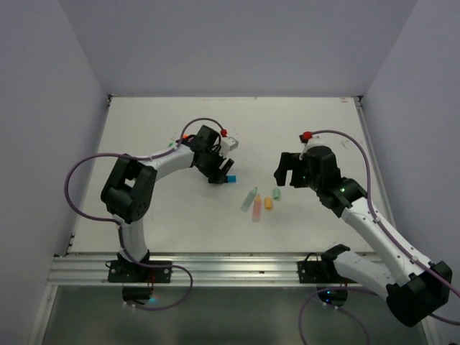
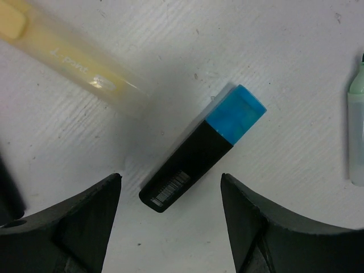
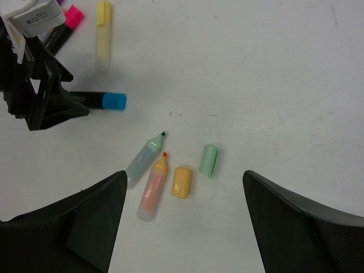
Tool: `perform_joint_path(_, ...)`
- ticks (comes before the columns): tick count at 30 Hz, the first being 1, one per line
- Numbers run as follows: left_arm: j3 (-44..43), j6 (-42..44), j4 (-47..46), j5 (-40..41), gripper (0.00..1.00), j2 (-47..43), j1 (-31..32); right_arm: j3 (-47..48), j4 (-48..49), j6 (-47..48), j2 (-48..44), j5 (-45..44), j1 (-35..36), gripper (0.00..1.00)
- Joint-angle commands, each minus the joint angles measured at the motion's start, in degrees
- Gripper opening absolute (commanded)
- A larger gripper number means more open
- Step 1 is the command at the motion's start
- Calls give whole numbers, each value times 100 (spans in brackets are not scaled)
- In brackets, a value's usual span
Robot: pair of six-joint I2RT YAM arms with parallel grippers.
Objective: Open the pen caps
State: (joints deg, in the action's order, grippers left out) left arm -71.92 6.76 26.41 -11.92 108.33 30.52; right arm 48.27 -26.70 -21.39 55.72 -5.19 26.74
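A black pen (image 2: pixel 183 170) with a blue cap (image 2: pixel 236 111) still on lies flat on the table between the open fingers of my left gripper (image 2: pixel 170 179), untouched; it also shows in the top view (image 1: pixel 228 179). A capped pastel yellow pen (image 2: pixel 74 60) lies beside it. My right gripper (image 3: pixel 185 175) is open and empty, hovering above an uncapped mint pen (image 3: pixel 145 157), an uncapped peach pen (image 3: pixel 152 187), a loose peach cap (image 3: pixel 182 182) and a loose mint cap (image 3: pixel 209 160). In the top view the left gripper (image 1: pixel 220 175) is left of these and the right gripper (image 1: pixel 284 172) right of them.
A black pen with a pink end (image 3: pixel 65 25) lies behind the left gripper (image 3: pixel 40 96), partly hidden by it. The mint pen's end shows at the right edge of the left wrist view (image 2: pixel 357 136). The white table (image 1: pixel 158 208) has walls at the left, back and right.
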Motion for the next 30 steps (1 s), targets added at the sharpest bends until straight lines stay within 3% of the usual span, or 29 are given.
perform_joint_path(1,-314,369,329,-425,74,196,-55,-37,226,12,-70,97,24,87)
perform_joint_path(15,64,27,198,-794,56,250,-29,-143,455,-102,-35,203,24,87)
perform_joint_path(27,890,-580,-426,629,37,-58,832,-230,727,-287,105,457,15,88)
perform_joint_path(30,952,-624,-575,647,26,-128,938,-248,806,-340,158,493,24,88)
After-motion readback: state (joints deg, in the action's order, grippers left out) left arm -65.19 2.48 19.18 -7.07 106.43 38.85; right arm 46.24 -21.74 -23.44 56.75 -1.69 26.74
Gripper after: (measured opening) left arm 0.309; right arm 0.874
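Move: Between the left hand's open fingers lies the black marker with the blue cap, its middle some 2 cm to the right and 2 cm below, cap end pointing right. The yellow marker lies about 7 cm ahead and 2 cm right; the uncapped green marker about 6 cm back and 10 cm right, with the uncapped orange one at roughly 9 cm back and 13 cm right. From the right hand the blue-capped marker is about 5 cm ahead, 20 cm left and 18 cm below. Closing its fingers on the rear part of the black body, the left hand first sinks about a centimetre and eases back, then sweeps back and to the right, nearly 5 cm in all, towards the uncapped green marker. The wrist hardly turns; by the end both fingertips pinch the barrel, with the blue cap sticking out clear. ##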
